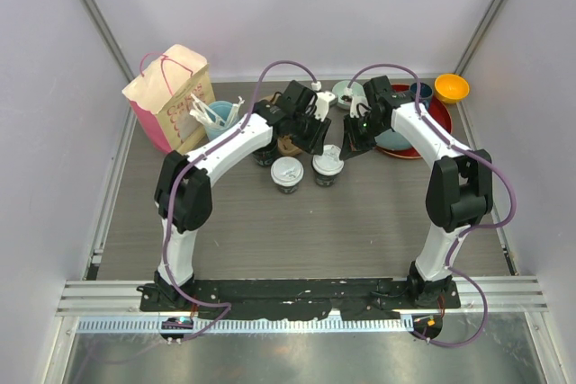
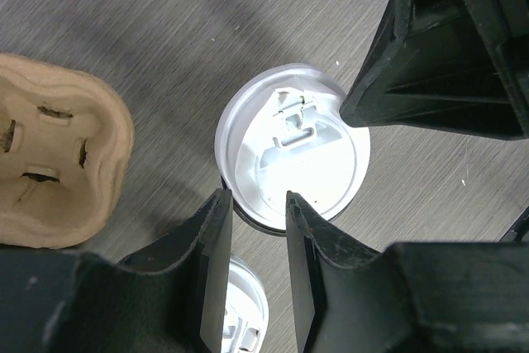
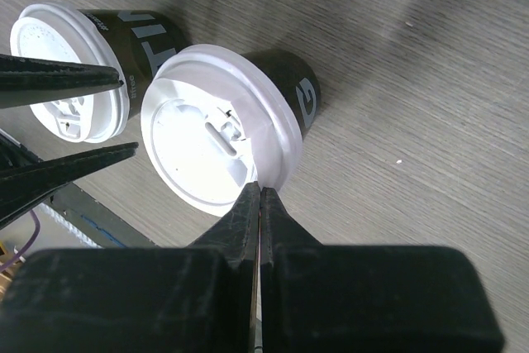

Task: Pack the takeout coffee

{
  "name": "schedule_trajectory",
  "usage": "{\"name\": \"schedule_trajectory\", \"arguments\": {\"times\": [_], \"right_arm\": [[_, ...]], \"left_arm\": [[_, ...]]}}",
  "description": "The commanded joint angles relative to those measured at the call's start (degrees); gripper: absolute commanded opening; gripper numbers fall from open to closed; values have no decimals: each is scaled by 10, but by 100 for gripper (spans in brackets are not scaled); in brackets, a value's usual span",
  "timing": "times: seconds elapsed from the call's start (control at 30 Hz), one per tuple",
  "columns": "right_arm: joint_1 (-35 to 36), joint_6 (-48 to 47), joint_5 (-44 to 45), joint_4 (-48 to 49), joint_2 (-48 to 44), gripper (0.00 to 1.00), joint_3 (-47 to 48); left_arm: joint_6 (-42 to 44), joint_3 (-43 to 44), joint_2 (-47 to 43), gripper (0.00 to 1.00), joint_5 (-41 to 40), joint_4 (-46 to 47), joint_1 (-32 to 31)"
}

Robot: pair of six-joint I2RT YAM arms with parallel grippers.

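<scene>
Two black takeout coffee cups with white sip lids stand side by side mid-table, one on the left [image 1: 286, 173] and one on the right [image 1: 327, 165]. My left gripper [image 2: 254, 198] hovers over the near rim of the right cup's lid [image 2: 293, 150]; its jaws are open, narrower than the lid, and empty. The other lid [image 2: 244, 312] shows below the fingers. My right gripper [image 3: 260, 192] is shut, its tip at the rim of the right cup's lid [image 3: 215, 126], with nothing between the jaws. The left cup [image 3: 70, 68] stands beyond it.
A brown cardboard cup carrier [image 2: 50, 163] lies just behind the cups. At the back left stand a pink-and-tan paper bag [image 1: 166, 96] and a light-blue cup of white utensils [image 1: 216, 119]. At the back right are a red plate [image 1: 439, 119], an orange bowl [image 1: 451, 89] and a dark-blue mug [image 1: 420, 90].
</scene>
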Motion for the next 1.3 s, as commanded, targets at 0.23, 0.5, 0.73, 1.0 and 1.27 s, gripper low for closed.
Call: {"name": "schedule_trajectory", "arguments": {"times": [0.23,0.5,0.73,1.0,1.27], "right_arm": [[-1,-8,-19,-2,-2,1,0],[-2,-9,-31,0,-10,1,-4],[-1,-8,-25,7,-5,1,-13],[-2,-9,-35,18,-15,1,-12],[-1,-9,-46,21,-15,1,-8]], "left_arm": [[14,-2,0,42,-6,1,0],[15,-15,-15,54,-5,0,4],[8,-30,-14,55,-3,1,4],[-30,-43,-28,57,33,2,15],[-87,-51,-18,60,100,-4,31]]}}
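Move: The lidded cup under both grippers has its middle about 3 cm right, 1 cm back and 8 cm below the left gripper; from the right gripper, whose closed tips are at its lid rim, it is some 4 cm left, level fore and aft, and 5 cm below. The other lidded cup stands roughly 7 cm left of the left gripper and 3 cm back. The cardboard cup carrier lies about 13 cm ahead and 8 cm left of it. Lower the left gripper about 3 cm to the left side of the cup's lid, easing a little left and back while spreading the half-closed fingers clearly wider; near the bottom, swing the fingertips back about 10 degrees. Keep the right gripper shut with its tips against the lid's rim, drawing slightly back with the cup. ##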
